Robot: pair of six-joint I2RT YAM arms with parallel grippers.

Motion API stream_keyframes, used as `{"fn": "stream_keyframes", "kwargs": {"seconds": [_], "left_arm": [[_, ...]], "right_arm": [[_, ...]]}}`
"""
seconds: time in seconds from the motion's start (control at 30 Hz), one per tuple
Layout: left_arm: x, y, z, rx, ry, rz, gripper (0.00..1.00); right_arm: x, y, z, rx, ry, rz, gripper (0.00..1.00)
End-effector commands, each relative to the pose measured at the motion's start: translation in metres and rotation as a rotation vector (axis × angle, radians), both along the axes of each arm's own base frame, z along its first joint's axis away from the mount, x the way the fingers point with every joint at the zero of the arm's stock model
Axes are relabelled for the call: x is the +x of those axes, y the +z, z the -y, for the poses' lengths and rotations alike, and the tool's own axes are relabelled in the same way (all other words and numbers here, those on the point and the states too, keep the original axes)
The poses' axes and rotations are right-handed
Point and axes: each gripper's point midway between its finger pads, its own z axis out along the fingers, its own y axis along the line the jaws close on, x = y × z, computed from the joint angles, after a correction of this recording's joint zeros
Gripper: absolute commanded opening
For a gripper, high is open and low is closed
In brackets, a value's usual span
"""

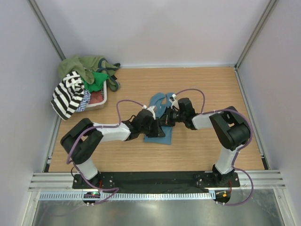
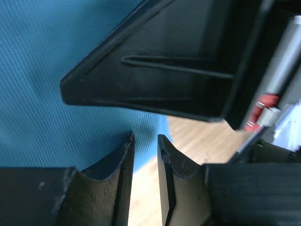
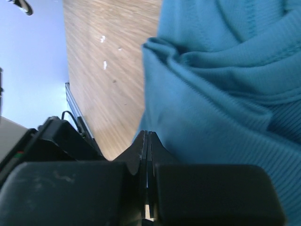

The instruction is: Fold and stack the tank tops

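A plain teal-blue tank top [image 1: 159,136] lies crumpled mid-table, with both grippers meeting over it. In the left wrist view it [image 2: 56,52] fills the left side. My left gripper [image 2: 145,140] [image 1: 158,126] hovers at its edge, jaws a narrow gap apart with cloth and wood showing between them. My right gripper [image 3: 147,134] [image 1: 166,118] is shut, and the cloth's [image 3: 211,94] folded edge runs straight into its tips. One of the right gripper's black fingers [image 2: 164,61] hangs just above my left jaws. A black-and-white striped tank top [image 1: 68,94] drapes over the heap at the back left.
A white basket [image 1: 100,105] in the back-left corner holds the heap, with olive [image 1: 75,66] and green [image 1: 98,80] tops. Grey walls close in the table on the left, back and right. Bare wood [image 1: 211,89] shows around the teal top.
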Motion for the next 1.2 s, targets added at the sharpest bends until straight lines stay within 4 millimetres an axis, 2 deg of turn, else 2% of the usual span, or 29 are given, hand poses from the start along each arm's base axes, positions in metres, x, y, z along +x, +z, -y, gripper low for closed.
{"fn": "stream_keyframes", "kwargs": {"seconds": [0.0, 0.03, 0.17, 0.27, 0.43, 0.57, 0.7, 0.77, 0.83, 0.87, 0.9, 0.93, 0.97, 1.03, 1.07, 1.13, 1.17], "left_arm": [[0.010, -0.004, 0.017, -0.060, -0.007, 0.010, 0.26], [0.006, -0.022, 0.012, -0.029, 0.001, -0.017, 0.26], [-0.001, -0.053, -0.003, 0.019, 0.039, -0.060, 0.25], [-0.013, -0.063, -0.006, 0.016, 0.035, -0.084, 0.25], [-0.033, -0.061, 0.001, 0.021, 0.013, -0.067, 0.25], [-0.048, -0.049, 0.009, 0.000, 0.005, -0.054, 0.25], [-0.062, -0.029, 0.014, -0.013, 0.011, -0.011, 0.26], [-0.060, -0.027, 0.009, 0.003, 0.032, -0.002, 0.34], [-0.056, -0.013, 0.009, -0.003, 0.034, 0.030, 0.40], [-0.058, -0.012, 0.006, 0.018, 0.030, 0.024, 0.45], [-0.050, -0.002, 0.007, 0.021, 0.048, 0.057, 0.47], [-0.048, 0.012, 0.008, 0.005, 0.049, 0.078, 0.49], [-0.047, 0.014, 0.002, 0.032, 0.051, 0.087, 0.54], [-0.042, 0.039, 0.004, 0.009, 0.057, 0.127, 0.57], [-0.041, 0.040, -0.003, 0.045, 0.067, 0.141, 0.61], [-0.037, 0.059, -0.008, 0.047, 0.080, 0.173, 0.64], [-0.036, 0.057, -0.018, 0.091, 0.100, 0.177, 0.66]], "right_arm": [[0.016, 0.008, -0.011, 0.063, 0.010, 0.061, 0.01], [0.019, 0.004, -0.010, 0.063, 0.003, 0.060, 0.01], [0.027, -0.017, -0.005, 0.064, -0.018, 0.020, 0.01], [0.031, -0.028, -0.003, 0.085, -0.037, -0.024, 0.01], [0.037, -0.025, -0.001, 0.070, -0.054, -0.025, 0.01], [0.048, -0.019, 0.001, 0.061, -0.041, -0.010, 0.01], [0.055, -0.023, 0.004, -0.023, -0.032, -0.009, 0.01], [0.057, -0.014, 0.001, -0.016, -0.010, 0.005, 0.02], [0.057, 0.001, 0.000, -0.008, -0.007, 0.033, 0.04], [0.057, 0.005, 0.002, -0.018, -0.002, 0.054, 0.10], [0.054, 0.019, 0.005, -0.026, -0.002, 0.070, 0.14], [0.052, 0.024, 0.007, -0.038, -0.004, 0.081, 0.18], [0.054, 0.031, 0.011, -0.059, -0.021, 0.103, 0.23], [0.046, 0.049, 0.019, -0.088, -0.034, 0.133, 0.27], [0.047, 0.052, 0.025, -0.117, -0.061, 0.146, 0.30], [0.036, 0.061, 0.039, -0.169, -0.091, 0.153, 0.33], [0.032, 0.060, 0.045, -0.198, -0.110, 0.146, 0.39]]}}
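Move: The blue tank top lies folded under both hands, roughly 3 cm below them. Its middle is about 8 cm ahead of the left hand and 2 cm to its left, and for the right hand level ahead and some 3 cm to its left. The white bin of clothes stands about 32 cm left and 18 cm farther out from the left hand. The hands, crowded together over the tank top, sink about 3 cm onto the blue cloth and spread apart along it, the left hand sweeping back towards the hem by about 6 cm and a little to the right with its fingers slightly parted, the right going some 5 cm forward towards the straps with its fingers shut. Both then turn back slightly and lift clear, the left by about 6 cm and the right by about 8 cm, opening their fingers as they come up, the left the wider. ##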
